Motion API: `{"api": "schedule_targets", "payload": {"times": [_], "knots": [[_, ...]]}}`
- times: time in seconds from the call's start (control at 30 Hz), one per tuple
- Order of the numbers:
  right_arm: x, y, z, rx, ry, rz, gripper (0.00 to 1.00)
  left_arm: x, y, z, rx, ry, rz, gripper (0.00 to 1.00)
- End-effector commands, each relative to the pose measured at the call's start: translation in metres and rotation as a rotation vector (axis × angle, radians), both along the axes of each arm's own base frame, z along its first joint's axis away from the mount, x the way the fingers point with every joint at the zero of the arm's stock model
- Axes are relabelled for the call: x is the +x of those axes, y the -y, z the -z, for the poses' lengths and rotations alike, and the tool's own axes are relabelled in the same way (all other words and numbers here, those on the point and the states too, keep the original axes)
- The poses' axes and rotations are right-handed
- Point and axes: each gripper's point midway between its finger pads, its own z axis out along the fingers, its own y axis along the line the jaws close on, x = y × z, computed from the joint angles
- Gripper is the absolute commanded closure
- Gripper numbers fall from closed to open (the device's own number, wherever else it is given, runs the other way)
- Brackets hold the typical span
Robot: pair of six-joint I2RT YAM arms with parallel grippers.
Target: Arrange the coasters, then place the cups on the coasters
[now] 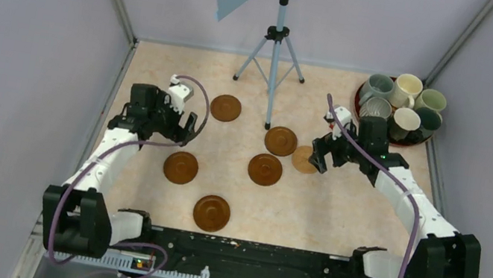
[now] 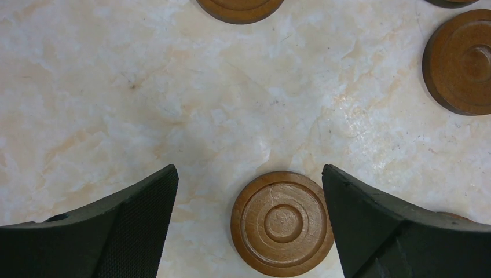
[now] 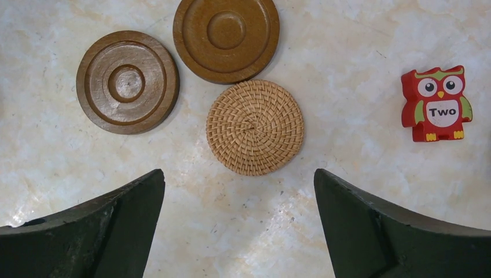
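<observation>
Several round wooden coasters lie scattered mid-table, among them one at the back (image 1: pixel 225 107), one at the front (image 1: pixel 211 212) and one on the left (image 1: pixel 180 167). My left gripper (image 1: pixel 185 125) (image 2: pixel 249 171) hovers open over one coaster (image 2: pixel 282 223), which lies flat on the table close to the right finger (image 2: pixel 370 220). My right gripper (image 1: pixel 319 159) (image 3: pixel 238 174) is open and empty. Just ahead of its tips lies a woven coaster (image 3: pixel 255 127), with two wooden coasters (image 3: pixel 127 82) (image 3: pixel 226 37) beyond. The cups (image 1: pixel 400 108) stand clustered at the back right.
The cups sit on a red round tray (image 1: pixel 418 141) in the back right corner. A tripod (image 1: pixel 275 53) stands on the table at the back centre, its legs spread. A red owl toy (image 3: pixel 437 103) marked "Two" lies right of the woven coaster. Walls enclose both sides.
</observation>
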Motion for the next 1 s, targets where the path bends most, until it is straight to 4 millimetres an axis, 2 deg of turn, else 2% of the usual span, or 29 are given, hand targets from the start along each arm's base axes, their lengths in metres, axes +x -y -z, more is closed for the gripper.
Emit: {"api": "schedule_targets", "payload": {"times": [0.0,0.13,0.27,0.33,0.43,0.47,0.6,0.8,0.97], "knots": [[0.008,-0.003,-0.018,-0.011,0.063,-0.040,0.02,0.030,-0.004,-0.013,0.003,0.050,-0.031,0.01],[0.009,0.001,-0.015,-0.031,0.068,-0.031,0.02,0.059,0.001,-0.013,-0.020,0.012,-0.015,0.01],[0.011,0.004,-0.011,-0.047,0.061,-0.018,0.02,0.098,0.011,-0.015,-0.085,-0.004,0.002,0.01],[0.012,0.005,-0.009,-0.055,0.058,-0.013,0.02,0.117,0.028,-0.012,-0.105,-0.024,0.022,0.01],[0.013,0.006,-0.007,-0.064,0.054,-0.010,0.02,0.145,0.042,-0.001,-0.096,-0.048,0.012,0.03],[0.013,0.007,-0.006,-0.065,0.052,-0.009,0.02,0.154,0.046,0.010,-0.087,-0.063,0.008,0.05],[0.013,0.007,-0.004,-0.074,0.044,-0.009,0.02,0.183,0.054,0.025,-0.034,-0.060,-0.016,0.11],[0.014,0.009,0.000,-0.083,0.037,-0.007,0.02,0.209,0.060,0.056,0.020,-0.076,-0.041,0.19],[0.014,0.010,0.005,-0.092,0.023,-0.006,0.02,0.216,0.056,0.080,0.057,-0.101,-0.065,0.26]]}}
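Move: The left hand's wooden coaster, the far-left one, lies about 17 cm ahead and 9 cm to its right, some 12 cm below. Of the other wooden coasters at that depth, one sits about 6 cm behind the hand and straight in line with it, one 2 cm behind and 24 cm right, and one 8 cm ahead and 27 cm right. From the right hand, the far-left coaster is about 16 cm ahead and 30 cm left. The left hand swings quickly forward by some 20 cm, almost level at first, then veers about 6 cm to its right and sinks about 8 cm onto the far-left wooden coaster, coming low over its left part. On the way down the wide-open fingers begin to close, by about a quarter, and the wrist tips roughly 10 degrees farther down; the hand is still sinking at the end, and no touch on the coaster can be made out. ##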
